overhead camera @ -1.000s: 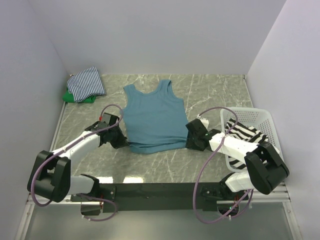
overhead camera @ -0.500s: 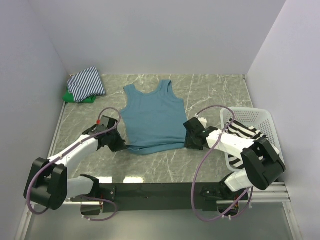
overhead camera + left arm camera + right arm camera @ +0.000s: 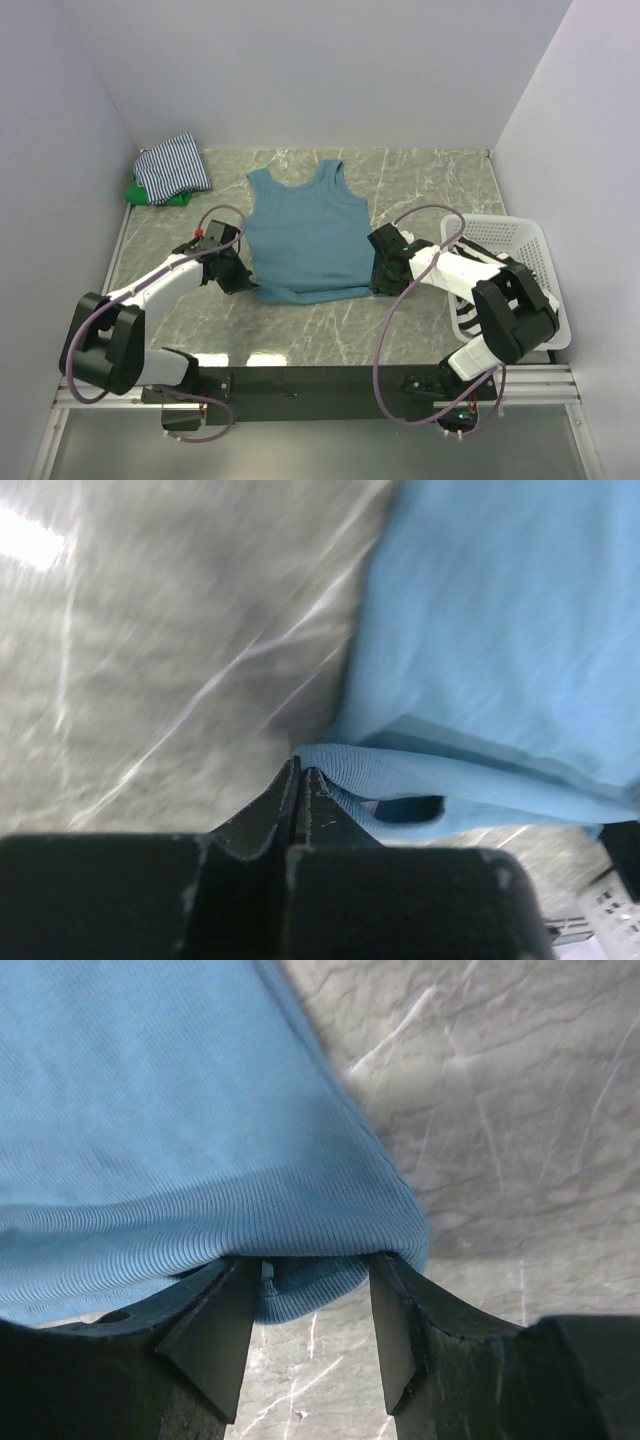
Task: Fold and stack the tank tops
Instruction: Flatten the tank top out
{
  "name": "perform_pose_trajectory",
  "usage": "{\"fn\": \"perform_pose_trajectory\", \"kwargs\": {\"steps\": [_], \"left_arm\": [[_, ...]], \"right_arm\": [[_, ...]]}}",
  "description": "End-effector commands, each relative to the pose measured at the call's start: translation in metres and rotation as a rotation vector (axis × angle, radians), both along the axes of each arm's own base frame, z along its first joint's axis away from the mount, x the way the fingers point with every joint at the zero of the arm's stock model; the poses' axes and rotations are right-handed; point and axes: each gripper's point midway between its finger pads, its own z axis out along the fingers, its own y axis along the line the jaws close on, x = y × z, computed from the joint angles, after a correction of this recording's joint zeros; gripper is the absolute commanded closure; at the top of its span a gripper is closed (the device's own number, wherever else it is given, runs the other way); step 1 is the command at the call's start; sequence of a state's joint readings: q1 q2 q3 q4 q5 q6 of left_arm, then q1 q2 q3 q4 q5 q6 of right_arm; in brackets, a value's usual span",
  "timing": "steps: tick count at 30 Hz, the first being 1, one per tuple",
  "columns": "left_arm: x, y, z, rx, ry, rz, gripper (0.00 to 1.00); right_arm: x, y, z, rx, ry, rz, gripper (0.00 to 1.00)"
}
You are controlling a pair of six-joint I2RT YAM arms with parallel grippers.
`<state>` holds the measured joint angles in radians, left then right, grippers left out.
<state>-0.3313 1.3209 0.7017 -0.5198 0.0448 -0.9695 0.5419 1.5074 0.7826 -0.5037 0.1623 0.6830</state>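
The teal-blue tank top lies flat in the middle of the table, neck toward the back. My left gripper is at its near left hem corner. In the left wrist view the gripper is shut, with the hem pinched at the tips and raised into a loop. My right gripper is at the near right hem corner. In the right wrist view it is open, its fingers either side of the hem corner. The navy-white striped top lies on the green one at the back left.
A white lattice basket stands at the right, behind my right arm. It holds the black-white striped top, which is mostly hidden. Walls close the table on the left, back and right.
Both grippers have barely moved and are still at the teal top's near hem corners. The top's body has not moved.
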Motion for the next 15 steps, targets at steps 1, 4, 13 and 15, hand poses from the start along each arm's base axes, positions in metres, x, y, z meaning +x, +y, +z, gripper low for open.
{"fn": "perform_pose_trajectory", "kwargs": {"steps": [1,4,13,15], "left_arm": [[0.039,-0.002,0.019,0.002,-0.116,-0.007,0.96],[0.044,-0.016,0.017,-0.064,-0.108,-0.069,0.87],[0.055,-0.014,0.055,-0.037,-0.222,-0.187,0.5],[0.059,-0.014,0.075,-0.025,-0.272,-0.211,0.45]], "right_arm": [[-0.026,-0.03,-0.024,-0.094,0.169,-0.008,0.46],[-0.023,-0.03,-0.02,-0.092,0.177,0.004,0.46],[-0.032,-0.02,-0.018,-0.033,0.214,0.036,0.46],[-0.034,-0.02,-0.019,-0.027,0.22,0.033,0.46]]}}
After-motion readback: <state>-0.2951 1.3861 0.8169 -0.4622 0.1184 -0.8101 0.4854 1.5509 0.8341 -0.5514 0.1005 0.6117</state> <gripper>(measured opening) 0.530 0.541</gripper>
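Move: The tank top's front hem is pinched in my left fingers at its left corner, a few centimetres above the table. From this hand the middle of the tank top lies about 12 cm ahead and 12 cm to the right, and the folded stack some 27 cm ahead and 17 cm left. The hem's right corner is roughly 1 cm to the right of my right fingertips; the basket's middle is about 25 cm right of that hand and 2 cm farther out. I let go of the hem's left corner: my left hand goes forward about 4 cm over the tank top's left edge while its fingers open from shut to about half, then lifts some 3 cm clear as it turns slightly clockwise. My right hand stays low, fingers still parted and tucked in the hem's opening at the right corner, edging barely a centimetre. ##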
